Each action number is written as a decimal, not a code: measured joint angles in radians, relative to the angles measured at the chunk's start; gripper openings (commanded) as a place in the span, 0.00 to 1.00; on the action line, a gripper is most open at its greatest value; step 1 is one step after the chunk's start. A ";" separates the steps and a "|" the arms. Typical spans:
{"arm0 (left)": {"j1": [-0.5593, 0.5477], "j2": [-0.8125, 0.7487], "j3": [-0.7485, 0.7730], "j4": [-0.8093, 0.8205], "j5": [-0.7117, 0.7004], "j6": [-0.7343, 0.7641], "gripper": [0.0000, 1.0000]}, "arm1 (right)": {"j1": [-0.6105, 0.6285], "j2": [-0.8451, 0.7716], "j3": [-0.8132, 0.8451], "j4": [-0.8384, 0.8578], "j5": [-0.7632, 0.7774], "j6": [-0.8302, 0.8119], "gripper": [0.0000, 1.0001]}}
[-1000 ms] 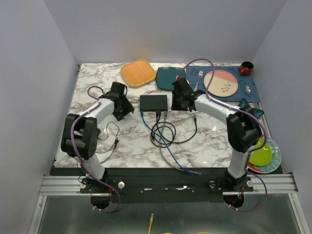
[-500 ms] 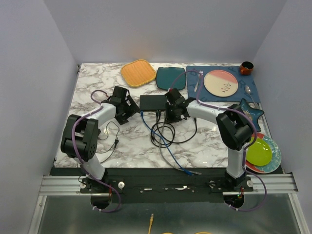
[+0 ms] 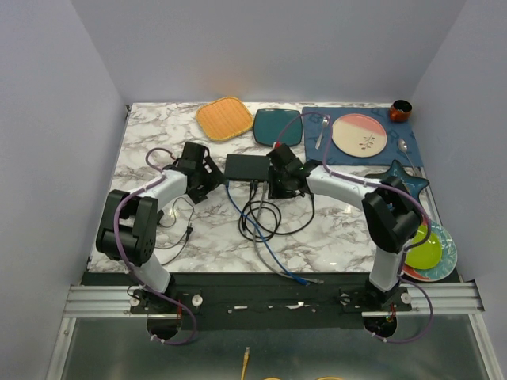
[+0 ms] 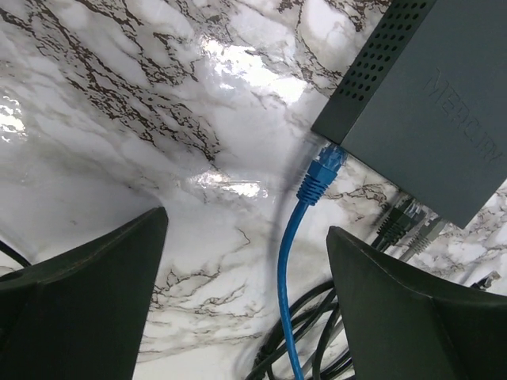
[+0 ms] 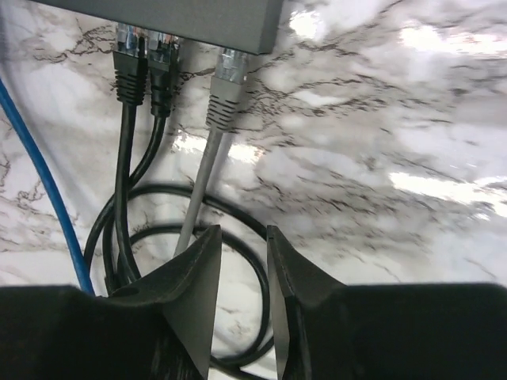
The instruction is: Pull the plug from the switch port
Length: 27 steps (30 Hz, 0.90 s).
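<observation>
The flat black switch (image 3: 246, 165) lies mid-table. A blue plug (image 4: 325, 162) sits in its left port. Two black plugs (image 5: 131, 59) and a grey plug (image 5: 228, 87) sit in the ports further right. My left gripper (image 3: 207, 178) is just left of the switch's front corner. In the left wrist view the left gripper (image 4: 247, 222) is open wide, and the blue cable (image 4: 287, 269) runs between its fingers without touching either. My right gripper (image 5: 243, 229) hovers in front of the grey plug. Its jaws stand slightly apart, with nothing between them.
Black cable loops (image 3: 261, 218) and the blue cable's loose end (image 3: 315, 279) lie in front of the switch. An orange mat (image 3: 225, 118) and teal square plate (image 3: 278, 126) sit behind it. A blue placemat (image 3: 412, 131) with a pink plate (image 3: 359, 134) lies back right. Green plates (image 3: 424, 249) sit at the right edge.
My left gripper opened wide and edged towards the switch's blue plug. My right arm swung left to the switch's front, and its jaws parted slightly.
</observation>
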 measured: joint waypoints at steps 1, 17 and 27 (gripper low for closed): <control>0.000 -0.012 -0.010 0.004 -0.001 -0.003 0.95 | -0.003 -0.027 -0.002 -0.012 0.021 -0.008 0.39; 0.018 -0.206 -0.324 0.481 0.142 -0.149 0.88 | -0.161 0.090 0.307 0.197 -0.313 0.006 0.01; 0.018 -0.210 -0.346 0.559 0.136 -0.185 0.51 | -0.172 0.275 0.294 0.399 -0.636 0.118 0.01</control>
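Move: The switch's middle lies about 8 cm ahead of the right hand, 7 cm to its left and slightly below. Along its near edge the grey plug is some 4 cm ahead and 2 cm left of that hand, the two black plugs 3 cm ahead and 5 cm left, both about 3 cm down. The blue plug lies some 2 cm ahead of the left hand, 5 cm to its right and 3 cm below, with the switch's middle 6 cm ahead and 10 cm right of that hand. The switch is what the right hand goes for: it lifts about 8 cm while going some 10 cm forward, swings left and comes down again by 6 cm over the switch's right part, shutting its empty fingers and rolling nearly 40 degrees so that they point more to the left. The left hand rises about 4 cm, edges right, tips its fingers forward and rightward and partly closes them above the blue plug. ##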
